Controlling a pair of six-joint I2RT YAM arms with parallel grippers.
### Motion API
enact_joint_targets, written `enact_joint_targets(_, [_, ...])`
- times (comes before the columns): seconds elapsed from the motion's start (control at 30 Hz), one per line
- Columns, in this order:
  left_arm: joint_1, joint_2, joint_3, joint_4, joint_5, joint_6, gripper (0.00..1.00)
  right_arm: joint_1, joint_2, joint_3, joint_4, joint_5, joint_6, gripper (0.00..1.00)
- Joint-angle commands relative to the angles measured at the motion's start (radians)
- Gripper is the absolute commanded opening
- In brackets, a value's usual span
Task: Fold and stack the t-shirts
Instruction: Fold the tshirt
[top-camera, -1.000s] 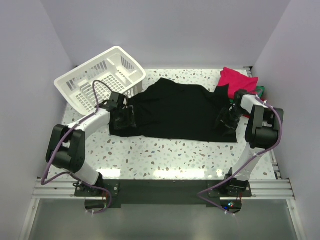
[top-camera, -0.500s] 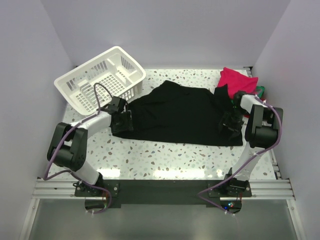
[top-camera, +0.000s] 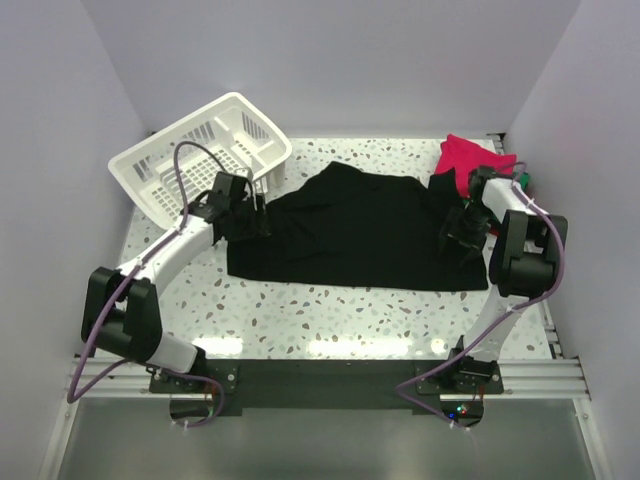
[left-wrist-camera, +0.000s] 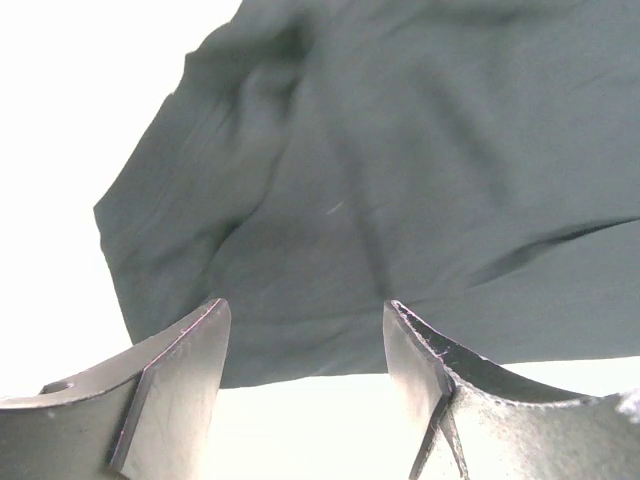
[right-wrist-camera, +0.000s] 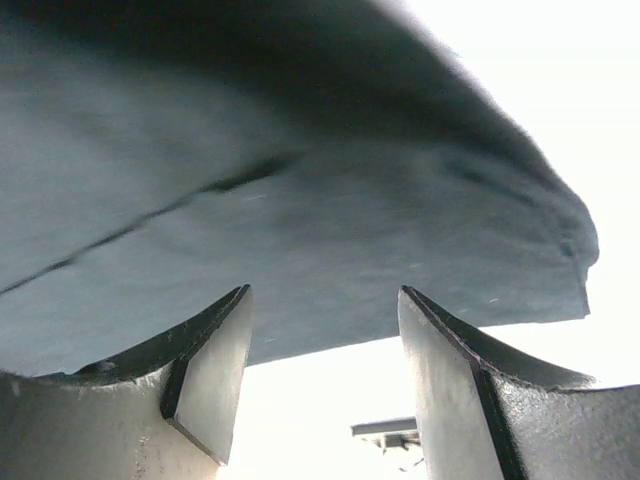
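A large plain black t-shirt (top-camera: 355, 228) lies spread across the middle of the speckled table, wide from left to right. My left gripper (top-camera: 252, 222) hovers at its left edge, open, nothing between its fingers; the left wrist view shows the cloth (left-wrist-camera: 400, 180) just beyond the open fingertips (left-wrist-camera: 205, 345). My right gripper (top-camera: 457, 228) is at the shirt's right edge, also open and empty, the black fabric (right-wrist-camera: 280, 200) ahead of its fingers (right-wrist-camera: 225, 340). A magenta-pink t-shirt (top-camera: 472, 160) lies bunched at the back right corner, with a bit of green cloth (top-camera: 522, 180) beside it.
A white slatted plastic basket (top-camera: 200, 155) sits tilted at the back left, close behind my left gripper. White walls close in the table on three sides. The arm bases and a metal rail (top-camera: 320, 378) run along the near edge.
Both grippers have moved back, away from the near edge, along the shirt's sides. The left arm has swung towards the basket. The shirt's near edge has shifted and lies straighter.
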Motion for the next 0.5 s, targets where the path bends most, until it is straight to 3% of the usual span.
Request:
enact_joint_targets(0.0, [-0.023,-0.003,0.057,0.057,0.056,-0.024,0.68,0.053,-0.096,0.074,-0.019,-0.057,-0.008,0.64])
enact_joint_targets(0.23, [-0.049,0.129,-0.006,0.203,0.179,-0.118,0.68,0.093,-0.021,0.016,0.089,-0.165,0.030,0.64])
enact_joint_targets(0.47, [-0.047,0.125,-0.131,0.235,0.191,-0.138,0.66,0.098,0.011,-0.111,0.113,-0.156,0.024,0.63])
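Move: The black t-shirt lies spread under both hands. Its middle is some 24 cm to the left hand's right, about level fore and aft and 8 below; its front-left corner is about 6 cm left and 10 back of that hand, the white basket roughly 13 ahead and 11 left. From the right hand, the shirt's middle is 24 cm left, 1 ahead and 2 below, its front-right corner about 7 right and 11 back, the pink shirt about 16 ahead and 4 right. The right hand comes back down to the t-shirt near its right end, its open fingertips seeming to touch the cloth, after an arc up and forward about 3 cm and leftward about 5. The left hand goes rightward about 5 cm over the shirt towards its middle, first rising a little, then sinking well below its start and drawing slightly back, still open; its contact can't be seen. Both tilt by some 10 degrees. ##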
